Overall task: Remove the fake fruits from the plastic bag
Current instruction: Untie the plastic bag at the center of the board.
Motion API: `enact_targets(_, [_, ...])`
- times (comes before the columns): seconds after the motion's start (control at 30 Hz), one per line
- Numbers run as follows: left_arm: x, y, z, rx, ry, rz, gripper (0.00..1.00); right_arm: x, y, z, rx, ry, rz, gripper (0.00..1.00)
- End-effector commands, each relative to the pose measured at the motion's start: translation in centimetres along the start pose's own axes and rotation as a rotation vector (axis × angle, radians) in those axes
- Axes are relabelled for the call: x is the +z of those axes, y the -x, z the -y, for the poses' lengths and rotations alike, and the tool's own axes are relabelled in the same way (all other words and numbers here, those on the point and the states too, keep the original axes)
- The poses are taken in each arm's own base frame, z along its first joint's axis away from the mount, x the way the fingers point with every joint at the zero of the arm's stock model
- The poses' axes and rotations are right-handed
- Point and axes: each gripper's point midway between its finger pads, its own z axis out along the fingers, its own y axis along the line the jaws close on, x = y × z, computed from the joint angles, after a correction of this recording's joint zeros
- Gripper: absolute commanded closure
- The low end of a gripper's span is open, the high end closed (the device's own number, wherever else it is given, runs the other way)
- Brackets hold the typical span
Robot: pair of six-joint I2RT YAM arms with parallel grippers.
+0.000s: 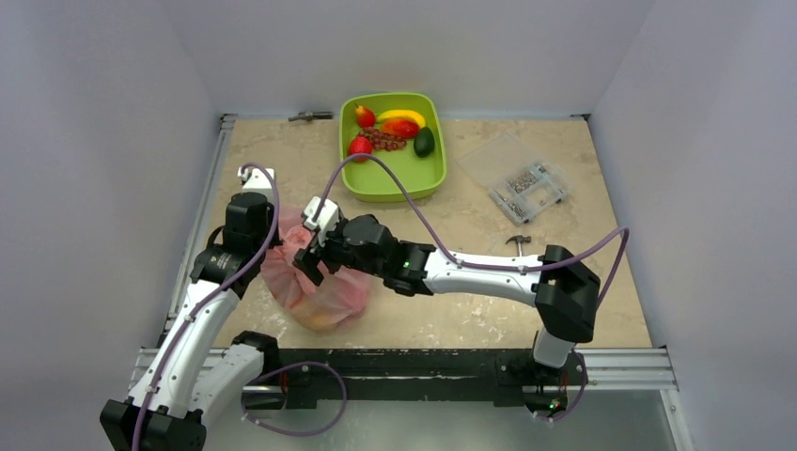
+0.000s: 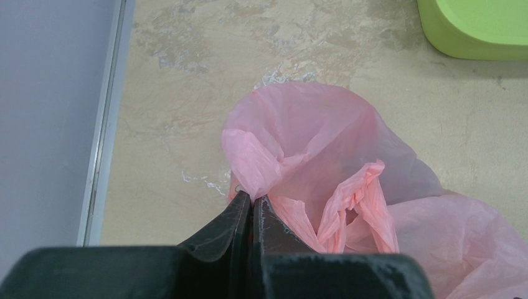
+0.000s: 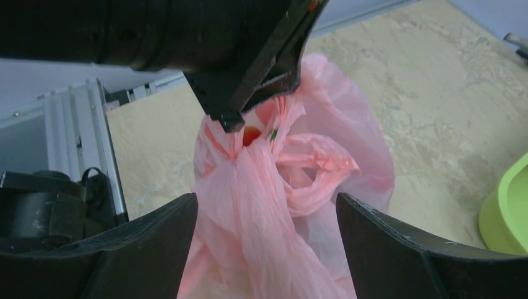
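The pink plastic bag [image 1: 318,289] lies crumpled near the front left of the table, with a yellowish shape showing through its lower part. My left gripper [image 2: 252,198] is shut on a fold of the bag's [image 2: 324,137] rim. My right gripper [image 3: 266,198] stands open, with a twisted strand of the bag [image 3: 348,124] between its fingers [image 3: 155,240] but untouched. A red fake fruit [image 3: 251,135] shows through the bag just below the left gripper [image 3: 229,118]. In the top view the right gripper [image 1: 315,258] hovers over the bag. More fake fruits, red ones [image 1: 360,146] and a grape bunch [image 1: 383,139], lie in the tray.
The lime-green tray [image 1: 376,183] at the back also holds a banana [image 1: 401,115] and an avocado [image 1: 424,141]. A clear plastic box of metal parts [image 1: 526,180] sits at the back right, with a small tool [image 1: 518,241] near it. A metal rail [image 1: 202,216] runs along the table's left edge.
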Motion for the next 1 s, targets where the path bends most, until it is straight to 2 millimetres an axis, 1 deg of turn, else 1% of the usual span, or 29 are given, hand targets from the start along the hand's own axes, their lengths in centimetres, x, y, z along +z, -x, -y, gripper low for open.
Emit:
enact_targets(0.0, [-0.4,2.2,-0.4,-0.021,0.017,0.082,1.0,-0.1,5.7,-0.4,0.02,0.013,0.156,0.16])
enact_targets(0.07, [-0.5,2.3,-0.5,-0.027,0.018,0.091,1.0,0.9,5.3,-0.3,0.021,0.002,0.142,0.16])
enact_targets(0.13, [-0.6,2.4,-0.5,-0.031,0.018,0.097,1.0,2.0,4.4,-0.2,0.022,-0.006,0.129,0.16])
enact_targets(0.23, [-0.6,2.4,-0.5,-0.032,0.018,0.095,1.0,3.4,3.4,-0.3,0.024,-0.01,0.101,0.19])
enact_targets(0.33, [-0.6,2.4,-0.5,-0.037,0.018,0.097,1.0,4.0,2.8,-1.0,0.049,0.021,0.094,0.26])
enact_targets(0.43, [-0.7,2.5,-0.6,-0.042,0.023,0.096,1.0,4.6,1.6,-1.0,0.066,0.018,0.063,0.34])
enact_targets(0.5, [-0.8,2.5,-0.9,-0.047,0.038,0.1,1.0,4.8,0.8,-0.3,0.073,-0.022,0.042,0.44])
enact_targets(0.53, [-0.9,2.6,-1.1,-0.051,0.046,0.105,1.0,4.8,0.5,0.1,0.08,-0.049,0.032,0.52])
enact_targets(0.6, [-1.2,2.6,-1.7,-0.067,0.077,0.116,1.0,4.0,0.2,0.9,0.094,-0.092,0.036,0.77])
enact_targets(0.7, [-1.8,2.6,-3.2,-0.092,0.158,0.134,1.0,1.3,0.7,2.0,0.135,-0.145,0.095,1.0])
enact_targets(0.8, [-2.5,2.5,-5.4,-0.116,0.283,0.141,1.0,-1.9,0.3,2.7,0.214,-0.171,0.159,1.0])
enact_targets(0.9, [-3.4,2.3,-7.2,-0.139,0.383,0.149,1.0,-4.8,-1.3,3.9,0.316,-0.229,0.208,1.0])
enact_targets(0.97, [-3.9,2.4,-7.8,-0.155,0.413,0.167,1.0,-6.3,-2.3,4.2,0.411,-0.242,0.238,1.0])
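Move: The knotted strand of the plastic bag that my right hand goes for lies about 4 cm to its left, 2 cm ahead and 5 cm below. The bag's body with the fruits lies some 6 cm back and 14 cm down, only 1 cm to the right. The green bin stands roughly 27 cm ahead, 15 cm to the right and 18 cm below. From my left hand, that strand is about 5 cm right, 2 cm back and 1 cm down. My open right hand reaches about 4 cm left over the knot, lifting a little, then dips some 7 cm into it and shuts on the strand beside my left fingertips. At once I pull it back to the right some 7 cm, rising slightly and rolling the wrist. My left hand keeps its pinch on the bag, easing up about 2 cm and slightly back. ##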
